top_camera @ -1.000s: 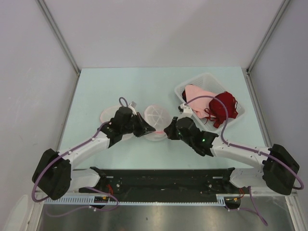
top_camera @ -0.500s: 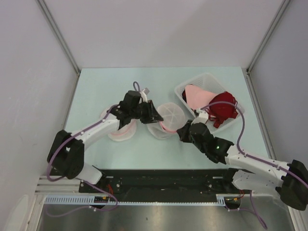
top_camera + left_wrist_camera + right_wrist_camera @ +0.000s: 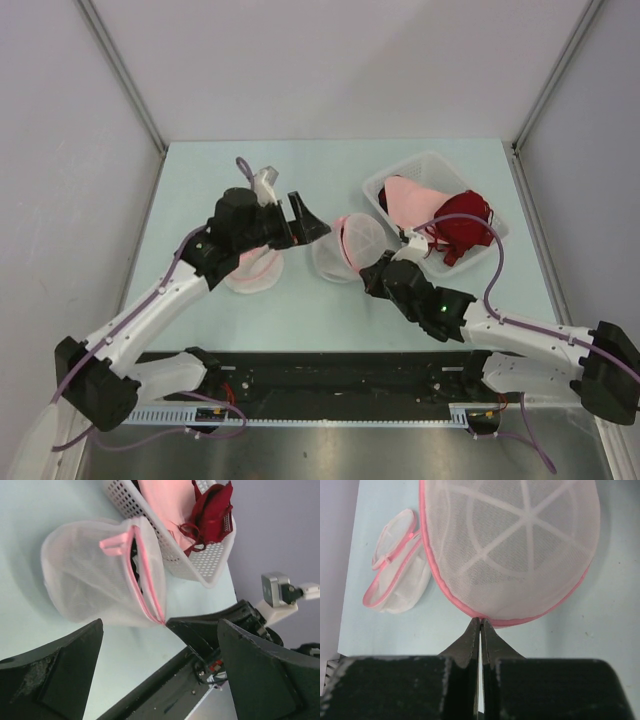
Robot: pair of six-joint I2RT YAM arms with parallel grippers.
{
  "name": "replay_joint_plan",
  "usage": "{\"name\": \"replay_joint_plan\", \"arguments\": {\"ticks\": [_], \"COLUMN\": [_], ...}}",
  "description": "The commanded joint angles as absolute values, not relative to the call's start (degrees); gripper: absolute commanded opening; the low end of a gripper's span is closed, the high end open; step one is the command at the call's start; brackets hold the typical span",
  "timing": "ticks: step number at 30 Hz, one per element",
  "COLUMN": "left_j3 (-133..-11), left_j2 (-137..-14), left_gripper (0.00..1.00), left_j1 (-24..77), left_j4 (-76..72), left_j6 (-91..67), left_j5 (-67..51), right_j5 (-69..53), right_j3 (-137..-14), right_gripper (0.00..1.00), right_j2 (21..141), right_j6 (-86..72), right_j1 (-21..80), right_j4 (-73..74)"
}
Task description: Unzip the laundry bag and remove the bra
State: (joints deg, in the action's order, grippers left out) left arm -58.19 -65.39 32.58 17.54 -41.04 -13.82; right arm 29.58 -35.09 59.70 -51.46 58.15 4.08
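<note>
The laundry bag (image 3: 350,245), a round white mesh pouch with pink trim, stands tipped on edge at mid-table. My right gripper (image 3: 367,272) is shut on its pink trim at the near edge; the right wrist view shows the closed tips (image 3: 480,621) pinching that rim below the mesh drum (image 3: 515,545). In the left wrist view the zipper of the laundry bag (image 3: 95,575) gapes along the pink seam. A dark strip of the bra (image 3: 134,557) shows inside; the rest is hidden. My left gripper (image 3: 312,225) hangs wide open just left of the bag, its jaws (image 3: 160,650) empty.
A second mesh pouch (image 3: 250,270) with pink trim lies under my left arm, also visible as a flattened pouch (image 3: 395,582). A white slotted basket (image 3: 400,172) at the back right holds a pale pink garment (image 3: 408,198) and a dark red garment (image 3: 465,220).
My left gripper has opened wide and drawn back left and upward from the bag. The bag has tipped further onto its edge, with the right gripper still pinching its trim.
</note>
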Motion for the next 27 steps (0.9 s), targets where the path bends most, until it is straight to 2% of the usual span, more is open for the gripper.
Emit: {"name": "replay_joint_plan", "arguments": {"ticks": [1, 4, 14, 17, 18, 20, 21, 23, 24, 25, 27], "left_j3": [-49.33, -46.86, -45.44, -47.19, -47.46, -47.64, -47.81, -48.6, -49.13, -50.26, -51.24], "left_j2": [-63.55, -64.59, -73.12, -76.37, -77.25, -79.1, -79.36, -79.1, -78.75, -78.31, -76.65], "left_gripper": [1.0, 0.99, 0.96, 0.88, 0.77, 0.62, 0.44, 0.27, 0.05, 0.0, 0.0], "left_j1": [35.59, 36.91, 38.93, 39.37, 39.37, 39.37, 39.37, 39.2, 39.03, 38.59, 37.71], "left_j4": [14.25, 9.5, -2.9, -3.6, -3.78, -4.13, -3.87, -1.07, -0.45, 1.74, 4.38], "left_j6": [-47.45, -53.33, -58.01, -57.39, -57.48, -57.92, -57.83, -57.13, -56.43, -55.03, -53.27], "left_j5": [-15.38, -16.52, -15.12, -14.94, -15.03, -15.64, -15.64, -14.16, -13.72, -13.45, -14.06], "right_j5": [31.47, 30.59, 29.88, 29.79, 29.79, 29.79, 29.79, 30.58, 31.02, 31.03, 31.63], "right_j3": [-37.18, -37.18, -37.27, -37.26, -37.27, -37.18, -37.18, -37.27, -37.09, -37.0, -36.22], "right_gripper": [0.0, 0.0, 0.0, 0.0, 0.0, 0.0, 0.0, 0.0, 0.0, 0.0, 0.0], "right_j2": [61.69, 62.66, 63.02, 62.84, 62.84, 62.84, 62.67, 62.4, 61.62, 61.18, 59.95], "right_j6": [-52.82, -53.0, -54.05, -53.88, -54.05, -54.05, -54.14, -54.14, -54.14, -53.44, -50.89], "right_j1": [57.83, 57.57, 57.65, 57.66, 57.57, 57.66, 57.66, 57.57, 57.39, 57.13, 55.99], "right_j4": [0.62, -1.93, -0.97, -0.7, -0.62, -0.27, -0.18, 2.87, 3.94, 4.48, 6.75]}}
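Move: Below the open left hand lies the lower stretch of the laundry bag's zip, about 12 cm down, 6 cm to its right and 2 cm back. Black fabric shows in the open zip some 4 cm farther out than that stretch, at the same sideways place. An empty mesh bag lies about 13 cm left of the left hand and 3 cm back; the white basket is roughly 25 cm right and 8 cm ahead. From the right hand, already pinching the bag's edge, that lower zip stretch is about 4 cm left and 2 cm ahead, nearly level. Dropping about 12 cm onto the lower zip, the left hand first draws back some 4 cm, then slides about 5 cm right and eases a little forward, its fingers tipping roughly 20 degrees further down. Near the end its wide-open fingers shut, pinching the pink zip edges beside the right fingertips; the right hand keeps its pinch on the bag's rim, shifting barely a centimetre. ##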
